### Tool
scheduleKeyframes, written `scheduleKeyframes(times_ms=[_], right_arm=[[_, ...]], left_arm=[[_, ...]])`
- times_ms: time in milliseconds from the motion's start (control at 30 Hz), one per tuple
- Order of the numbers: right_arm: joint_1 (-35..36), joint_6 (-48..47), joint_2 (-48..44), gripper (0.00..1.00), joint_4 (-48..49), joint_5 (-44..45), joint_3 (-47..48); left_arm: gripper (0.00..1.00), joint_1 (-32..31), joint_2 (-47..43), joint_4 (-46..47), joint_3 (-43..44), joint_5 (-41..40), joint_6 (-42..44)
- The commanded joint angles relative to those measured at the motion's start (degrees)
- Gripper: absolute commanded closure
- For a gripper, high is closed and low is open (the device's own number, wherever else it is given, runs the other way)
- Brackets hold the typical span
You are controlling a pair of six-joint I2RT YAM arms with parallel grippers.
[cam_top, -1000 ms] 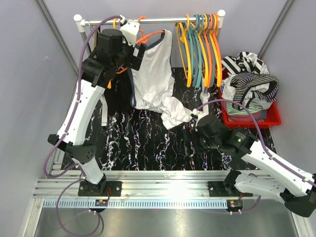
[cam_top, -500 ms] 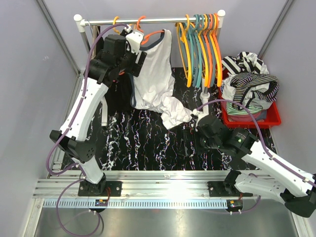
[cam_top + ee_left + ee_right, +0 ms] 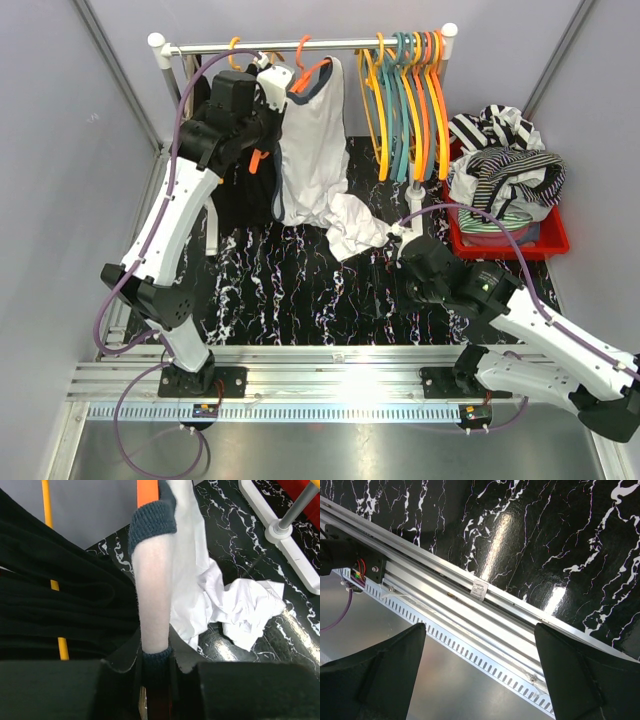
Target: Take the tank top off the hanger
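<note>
The white tank top (image 3: 312,150) with navy trim hangs from an orange hanger (image 3: 308,70) on the rail, and its lower hem lies crumpled on the black marble table. My left gripper (image 3: 272,100) is up at the garment's left shoulder. In the left wrist view its jaws (image 3: 156,660) are shut on the navy-edged strap of the tank top (image 3: 155,590), which runs up over the orange hanger (image 3: 148,491). My right gripper (image 3: 412,268) hangs low over the table's right half, away from the garment. In its own view it (image 3: 479,626) is open with nothing between its fingers.
A black garment (image 3: 240,190) hangs on a yellow hanger (image 3: 46,510) just left of the tank top. Several bare coloured hangers (image 3: 408,100) crowd the rail's right end. A red bin (image 3: 552,240) of striped clothes sits at the right. The rack's white foot (image 3: 280,535) stands behind.
My left gripper has closed on the tank top strap after moving right and down to the shoulder. The hanger and garment have shifted slightly right. The right arm stays put.
</note>
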Motion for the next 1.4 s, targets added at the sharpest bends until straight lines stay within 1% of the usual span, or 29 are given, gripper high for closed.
scheduleKeyframes(times_ms=[0, 67, 100, 200, 333, 533, 633, 767, 833, 867, 900, 933, 967, 1000, 1033, 1067, 1133, 1167, 1233, 1333, 1367], right_arm=[[0.5, 0.89, -1.46, 0.04, 2.22, -0.44, -0.21], [0.5, 0.89, -1.64, 0.04, 2.22, -0.36, -0.65], [0.59, 0.98, -1.81, 0.03, 2.13, -0.35, -0.74], [0.59, 1.07, -2.43, 0.03, 2.04, 0.26, -0.92], [0.5, 1.33, -3.31, 0.03, 2.22, 0.26, -1.79], [0.59, 1.25, -3.4, 0.02, 2.04, 0.44, -2.06], [0.5, 1.16, -3.49, 0.02, 1.95, 0.44, -2.15], [0.59, 1.07, -3.92, 0.01, 1.78, 0.35, -2.15], [0.59, 0.9, -4.36, 0.0, 1.6, 0.78, -1.27], [0.5, 0.89, -4.63, 0.0, 1.52, 0.79, -0.92], [0.59, 0.81, -5.24, 0.0, 1.6, 0.87, -0.57], [0.5, 0.46, -5.42, 0.0, 2.04, 0.79, 0.04], [0.59, 0.19, -5.59, 0.0, 2.3, 0.79, 0.4], [0.5, -0.24, -5.68, 0.0, 2.48, 0.87, 0.66], [0.5, -0.51, -5.51, 0.0, 2.57, 0.96, 1.27], [0.5, -0.77, -4.98, 0.0, 2.57, 1.14, 1.45], [0.59, -1.47, -4.46, 0.0, 3.44, 0.97, 1.98], [0.5, -1.48, -3.67, 0.0, 3.54, 0.96, 2.33], [0.5, -1.57, -3.05, 0.0, 4.5, 1.14, 3.56], [0.5, -1.39, -2.17, 0.0, 7.04, 1.93, 5.49], [0.5, -1.04, -1.38, 0.0, 7.92, 1.93, 6.02]], left_arm=[[1.0, -0.27, -2.29, 0.61, 1.25, -1.52, -2.66], [1.0, -0.36, -3.17, 3.76, 0.73, -1.61, -4.07], [1.0, -0.45, -3.61, 4.39, 1.16, -4.48, -4.68], [1.0, -1.06, -3.62, 5.98, 3.18, -7.48, -5.57], [1.0, -2.64, -4.58, 9.31, 3.54, -11.09, -5.4], [1.0, -4.23, -5.11, 13.27, 3.54, -12.68, -5.39], [1.0, -5.02, -6.78, 15.38, 1.96, -13.91, -5.4], [1.0, -5.81, -9.76, 13.28, -0.5, -13.65, -7.06], [1.0, -6.68, -13.53, 11.18, -5.05, -13.39, -7.94], [1.0, -8.43, -15.38, 10.9, -7.51, -14.08, -8.12], [1.0, -9.67, -19.75, 10.81, -13.45, -14.7, -8.12], [1.0, -10.98, -22.23, 10.73, -16.65, -15.05, -10.21], [1.0, -13.87, -24.51, 10.38, -19.81, -15.84, -10.84], [1.0, -15.29, -28.97, 9.85, -25.41, -16.63, -11.63], [1.0, -16.69, -31.11, 8.45, -27.9, -17.42, -13.55], [1.0, -18.88, -35.13, 7.66, -32.28, -17.86, -14.96], [1.0, -20.66, -39.19, 5.64, -36.43, -17.17, -18.3], [1.0, -22.4, -43.22, 4.67, -39.85, -16.99, -21.19], [1.0, -23.73, -46.93, 1.43, -42.5, -16.73, -24.1], [1.0, -25.41, -52.82, -2.96, -46.2, -13.48, -29.19], [1.0, -25.5, -55.01, -3.94, -47.86, -10.86, -30.0]])
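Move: The left gripper already pinches the tank top's near strap on the orange hanger. The rail carrying its hook is about 9 cm ahead, 8 cm right and 12 cm above; clear space lies some 25 cm back. The black clothes hang roughly 5 cm ahead, 7 cm left and 10 cm below; crumpled white cloth lies 20 cm right, nearly level and 35 cm below. From the right hand, the tank top's middle is about 28 cm ahead, 15 cm left and slightly above. Keep the left fingers shut on strap and hanger, and raise the left gripper some 5 cm, tipping the fingers slightly up, to unhook the hanger. Then draw it quickly back about 25 cm from the rail, sinking into the clear space and rolling its left side down a little. Late on, raise the open right hand about 3 cm. ##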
